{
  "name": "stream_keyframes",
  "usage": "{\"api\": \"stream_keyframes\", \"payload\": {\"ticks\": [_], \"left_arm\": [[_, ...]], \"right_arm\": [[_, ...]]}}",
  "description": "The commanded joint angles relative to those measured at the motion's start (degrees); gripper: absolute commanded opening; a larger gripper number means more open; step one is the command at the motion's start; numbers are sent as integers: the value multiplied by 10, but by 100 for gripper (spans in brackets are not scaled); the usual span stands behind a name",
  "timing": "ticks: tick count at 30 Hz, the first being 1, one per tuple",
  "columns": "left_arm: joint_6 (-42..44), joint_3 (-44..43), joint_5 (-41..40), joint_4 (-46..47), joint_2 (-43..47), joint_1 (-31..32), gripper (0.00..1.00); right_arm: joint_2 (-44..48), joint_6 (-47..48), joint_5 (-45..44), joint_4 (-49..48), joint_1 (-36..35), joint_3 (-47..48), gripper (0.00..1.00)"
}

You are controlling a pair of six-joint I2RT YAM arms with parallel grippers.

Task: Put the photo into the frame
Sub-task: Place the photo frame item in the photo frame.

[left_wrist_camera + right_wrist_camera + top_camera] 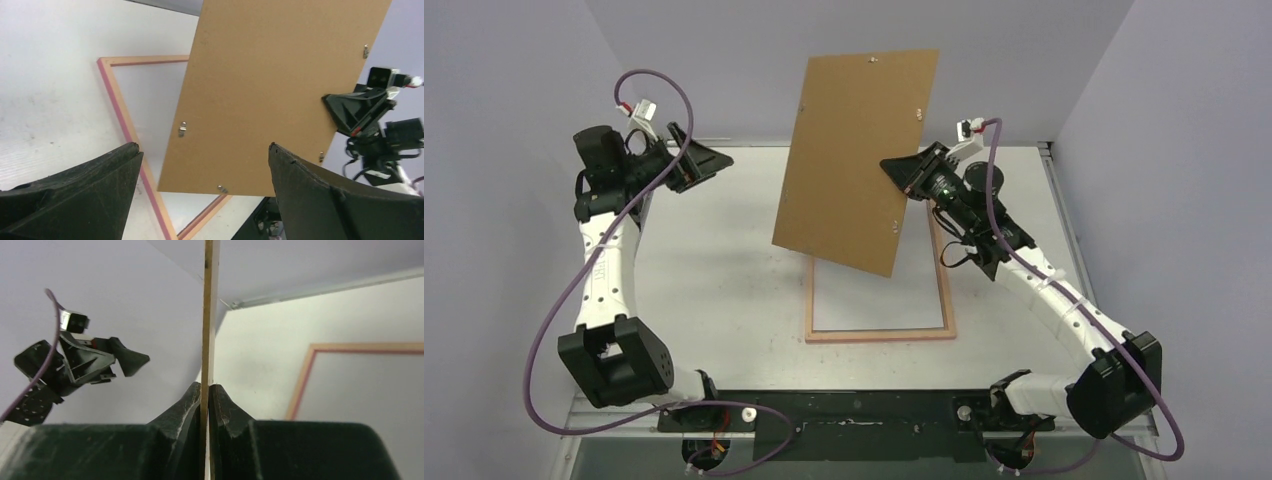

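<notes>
The frame lies flat on the table right of centre, its pink rail and pale inner edge showing. My right gripper is shut on the right edge of a plain brown backing board, holding it tilted in the air above the frame's far end. Seen edge-on, the board stands pinched between the right gripper's fingers, with a thin pale layer against it. The photo is not in view. My left gripper hangs open at the far left, clear of the board.
Small metal clips dot the board's face. Grey walls close the table at the back and sides. A metal rail runs along the table's right edge. The arms' black base plate spans the near edge.
</notes>
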State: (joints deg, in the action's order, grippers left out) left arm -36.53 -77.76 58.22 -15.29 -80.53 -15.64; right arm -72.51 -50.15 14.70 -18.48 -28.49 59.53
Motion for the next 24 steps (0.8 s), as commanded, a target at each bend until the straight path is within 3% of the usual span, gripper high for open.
{"api": "stream_keyframes", "payload": {"ticks": [1,4,7,13,18,24], "left_arm": [[272,-92,-79,-243,-29,21,97],[369,-129,-184,-345,-62,55,97],[408,-122,-260,-367,-76,82,96],[416,-63,-298,-343,-86,118,100],[381,-6,-304,-287,-83,151,80],[336,28,-297,-263,-96,191,69]], "right_arm": [[42,9,56,172,40,104,5],[43,15,107,265,77,137,5],[44,23,162,321,105,146,5],[25,82,240,430,133,151,5],[-3,104,280,425,146,134,5],[-41,110,293,395,151,123,5]]}}
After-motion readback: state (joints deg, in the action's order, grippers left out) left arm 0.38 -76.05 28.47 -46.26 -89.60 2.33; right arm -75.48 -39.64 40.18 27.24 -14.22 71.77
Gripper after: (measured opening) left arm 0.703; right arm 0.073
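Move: The frame, with its white sheet already inside, lies flat on the table: its middle is some 37 cm below the right hand, about 4 cm back and 4 cm left. That hand holds the brown board by the right edge, the board's middle roughly level and about 12 cm to its left. From the empty left hand the board's middle is roughly level and some 33 cm to the right, the frame about 40 cm right, 8 back and 35 below. Right hand lowers the pinched board 8 cm towards the frame, rightward, fingers tipping down; left sinks 18 cm. ##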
